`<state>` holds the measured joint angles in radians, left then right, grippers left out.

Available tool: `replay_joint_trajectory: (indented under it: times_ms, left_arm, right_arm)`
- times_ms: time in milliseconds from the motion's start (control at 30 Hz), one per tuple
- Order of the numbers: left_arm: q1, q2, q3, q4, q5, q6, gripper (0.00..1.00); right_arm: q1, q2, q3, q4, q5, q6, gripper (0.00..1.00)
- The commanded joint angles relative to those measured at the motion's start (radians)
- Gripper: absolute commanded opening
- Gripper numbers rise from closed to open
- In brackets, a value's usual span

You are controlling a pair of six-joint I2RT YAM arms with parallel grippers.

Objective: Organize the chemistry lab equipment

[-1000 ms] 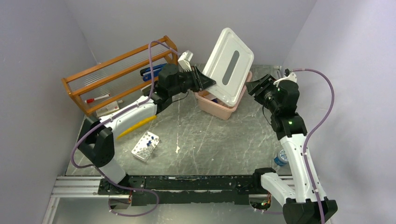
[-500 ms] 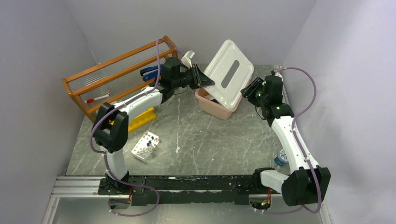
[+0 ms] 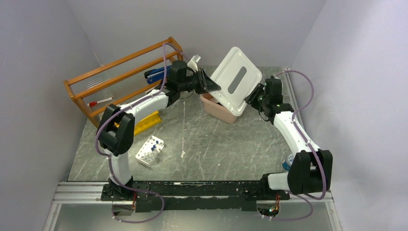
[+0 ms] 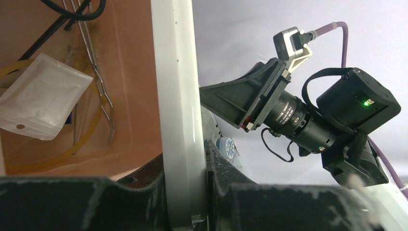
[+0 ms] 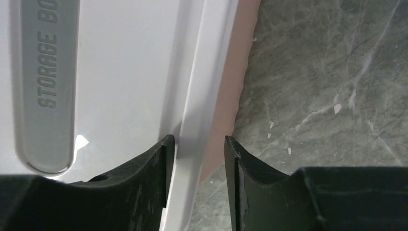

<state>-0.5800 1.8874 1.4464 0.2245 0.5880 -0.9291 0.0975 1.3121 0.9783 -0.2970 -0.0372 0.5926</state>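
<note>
A white storage-box lid (image 3: 236,77) stands tilted over the pink bin (image 3: 217,109) at the back of the table. My left gripper (image 3: 208,85) is shut on the lid's left rim (image 4: 177,96), which is pinched between both fingers. Inside the bin lie metal tongs (image 4: 98,82), an amber tube (image 4: 98,113) and a white pouch (image 4: 38,101). My right gripper (image 3: 253,97) straddles the lid's right rim (image 5: 204,96). Its jaws are open: the left finger is against the rim and the right finger stands apart. A white rack of blue-capped vials (image 3: 150,150) sits on the table's near left.
The orange wooden shelf (image 3: 120,79) stands at the back left, with a blue item (image 3: 155,74) and a red-capped pen (image 3: 98,102) on it. A yellow piece (image 3: 144,124) lies in front of it. A blue-capped jar (image 3: 288,161) sits beside the right arm.
My right gripper has moved left to the lid's right rim and its jaws have narrowed. The lid has tipped lower over the bin, still held by the left gripper.
</note>
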Motion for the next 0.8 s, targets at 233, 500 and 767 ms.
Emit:
replay_joint_trajectory:
  times_ms: [233,500,767]
  left_arm:
    - [0.025,-0.039,0.014,-0.154,-0.207,0.183,0.45]
    - [0.025,-0.089,0.022,-0.298,-0.413,0.284,0.65]
    - [0.026,-0.127,0.025,-0.344,-0.496,0.350,0.70]
  right_arm:
    - [-0.001,0.046,-0.017,0.025,-0.004,-0.038,0.44]
    - [-0.001,0.067,-0.008,0.027,-0.014,-0.031,0.45]
    - [-0.001,0.074,0.010,0.030,-0.038,-0.022,0.46]
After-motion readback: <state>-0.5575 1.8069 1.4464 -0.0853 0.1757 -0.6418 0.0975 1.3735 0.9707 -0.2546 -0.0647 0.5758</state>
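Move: The left hand holds the raised left edge of the white lid; the open storage box beneath is centred about 8 cm to its right, 5 cm ahead and 15 cm lower. The lid's middle is roughly 9 cm right, 5 cm ahead and 3 cm below that hand; the blue stapler some 26 cm left, 8 cm ahead and 14 cm lower. From the right hand, at the lid's right edge, the box is about 8 cm left, 4 cm ahead and 8 cm below, the lid's middle 6 cm left, 5 cm ahead and 4 cm above. The left fingers let go of the lid's left edge, opening wide as the hand sinks about 5 cm beside the box, then lifts slightly; all along it draws away some 7 cm left and 4 cm forward, fingers tipping down and wrist swinging counter-clockwise by roughly 20 degrees. The right hand keeps its half-open fingers astride the lid's right edge, easing down about 2 cm. ##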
